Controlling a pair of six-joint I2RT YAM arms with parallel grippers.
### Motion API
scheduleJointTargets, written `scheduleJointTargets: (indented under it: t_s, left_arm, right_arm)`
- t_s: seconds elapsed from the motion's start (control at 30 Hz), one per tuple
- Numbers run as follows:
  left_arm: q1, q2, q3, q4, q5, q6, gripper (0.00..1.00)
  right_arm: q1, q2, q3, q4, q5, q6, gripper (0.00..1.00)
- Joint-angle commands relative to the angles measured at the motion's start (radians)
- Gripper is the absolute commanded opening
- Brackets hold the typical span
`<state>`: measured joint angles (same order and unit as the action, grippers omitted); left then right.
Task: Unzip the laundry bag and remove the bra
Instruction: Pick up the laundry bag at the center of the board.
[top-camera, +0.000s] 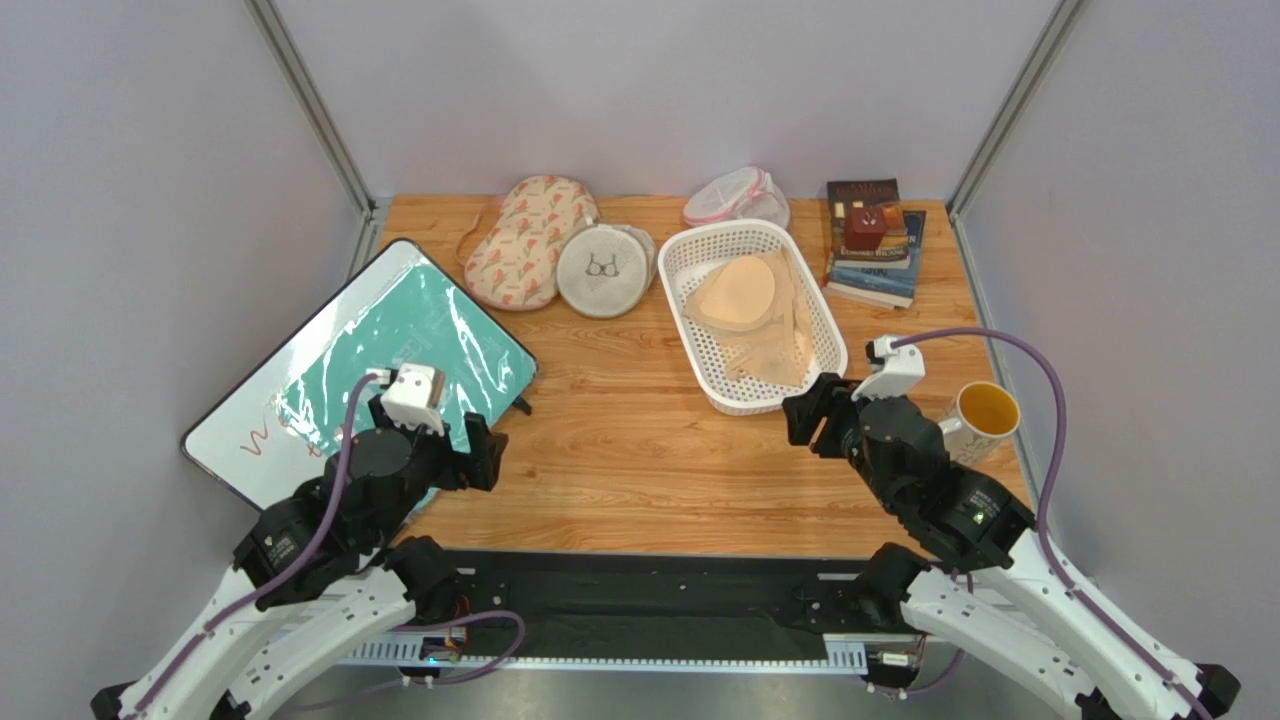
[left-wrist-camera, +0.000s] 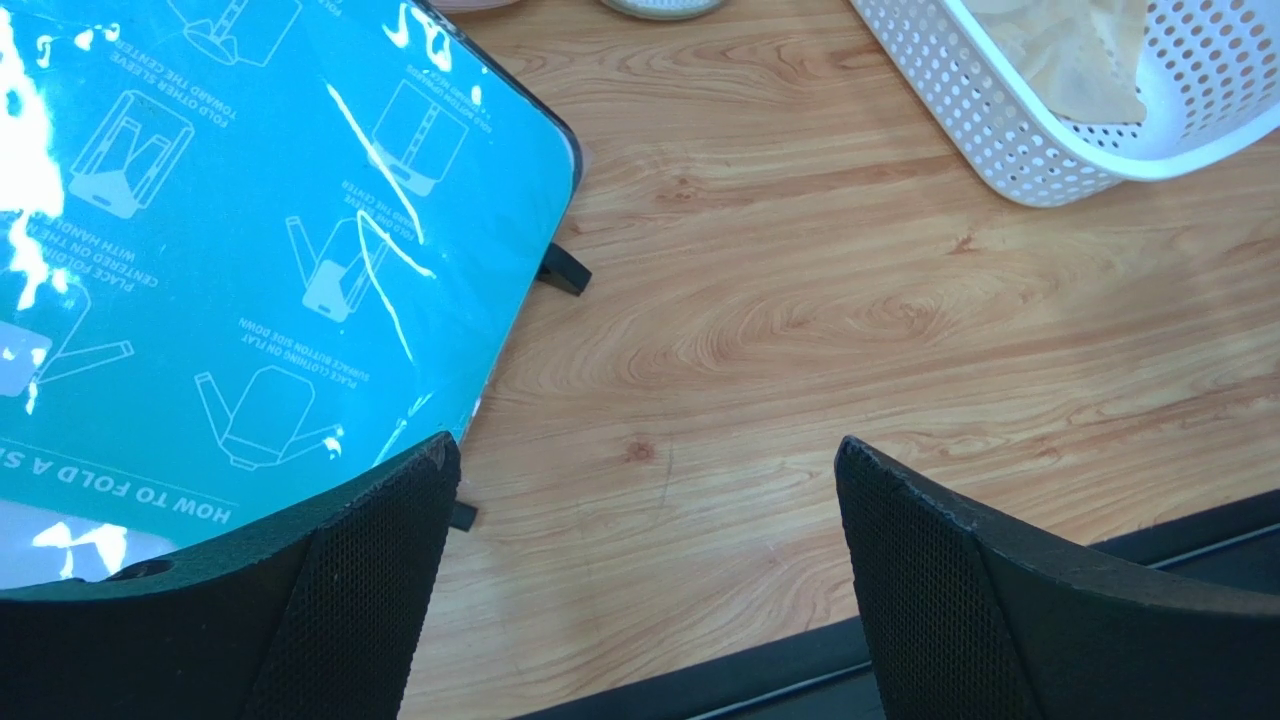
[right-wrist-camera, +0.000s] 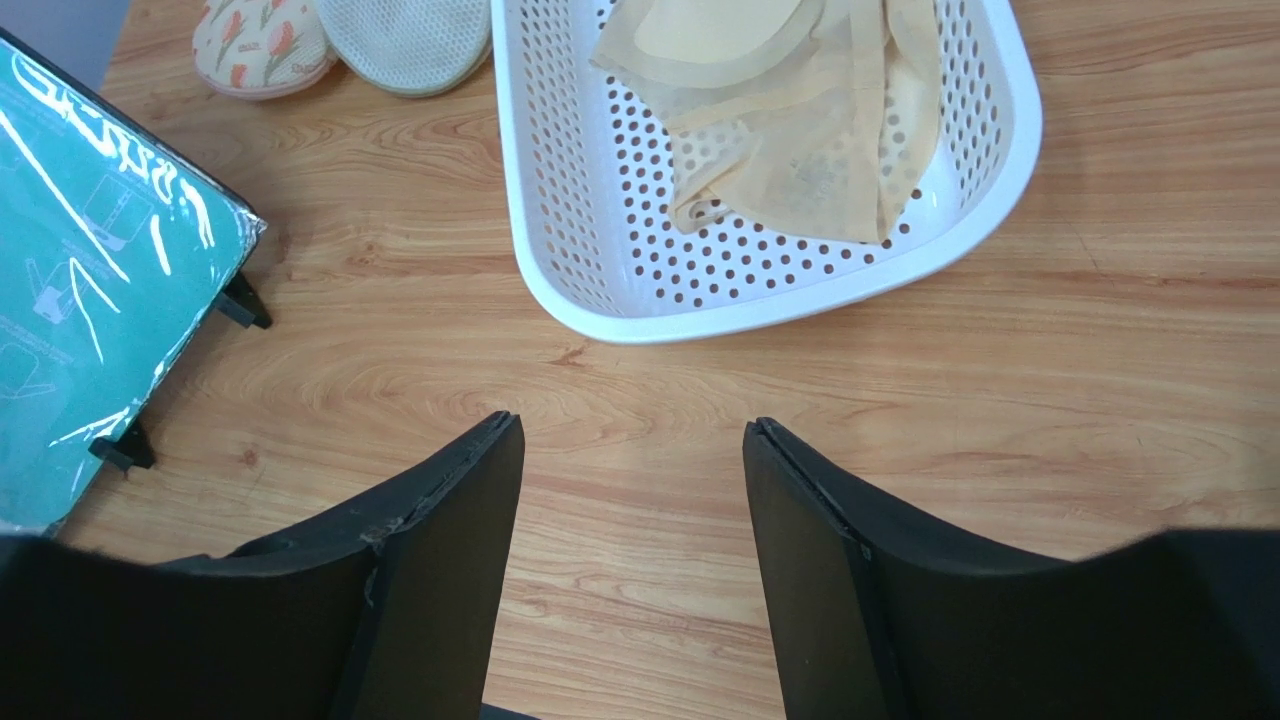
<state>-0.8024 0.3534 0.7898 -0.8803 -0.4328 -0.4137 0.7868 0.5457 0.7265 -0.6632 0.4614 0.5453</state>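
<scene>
The laundry bag, round cream mesh with a small black bra icon on top, lies zipped at the back of the wooden table; its edge also shows in the right wrist view. The bra is visible in the basket. My left gripper hovers open over bare wood near the front left, well short of the bag, with nothing between its fingers. My right gripper stands open and holds nothing at the near end of the basket.
A white perforated basket holds a pale peach bra. An oval orange-patterned bag touches the laundry bag's left side. A pink-trimmed mesh bag, books, a mug and a teal folding board surround the area.
</scene>
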Motion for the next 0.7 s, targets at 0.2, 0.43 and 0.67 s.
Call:
scheduleJointTargets:
  t_s: [0.2, 0.43, 0.67]
  left_arm:
    - [0.000, -0.024, 0.012, 0.001, -0.027, -0.007, 1.00]
    - [0.000, 0.077, 0.012, 0.082, -0.023, 0.070, 1.00]
    - [0.032, 0.454, 0.150, 0.415, 0.104, 0.160, 1.00]
  right_arm:
    - [0.000, 0.028, 0.040, -0.015, 0.054, 0.008, 0.62]
    - [0.002, 0.075, 0.085, -0.078, 0.063, -0.001, 0.62]
    - [0.000, 0.118, 0.091, -0.105, 0.083, -0.018, 0.62]
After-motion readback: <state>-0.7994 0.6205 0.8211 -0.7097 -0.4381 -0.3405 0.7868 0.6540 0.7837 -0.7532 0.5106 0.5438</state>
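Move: The round laundry bag with the bra drawing lies roughly 26 cm ahead of my open left hand, 10 cm to its right and some 18 cm below. The floral pouch lies about 11 cm left of the bag and 4 cm farther out; the white basket's middle is some 22 cm right of the bag and 6 cm nearer. From my right hand the bag is about 23 cm ahead and 22 cm left. I barely shift my left hand at first, then speed it forward and almost as much to the right, about 5 cm across the open table and nearer the round laundry bag. I keep its height and leave the fingers wide open, touching nothing, while the wrist rolls slightly, left side rising. My empty right hand sinks about a centimetre in front of the basket, its left side dipping a little. ##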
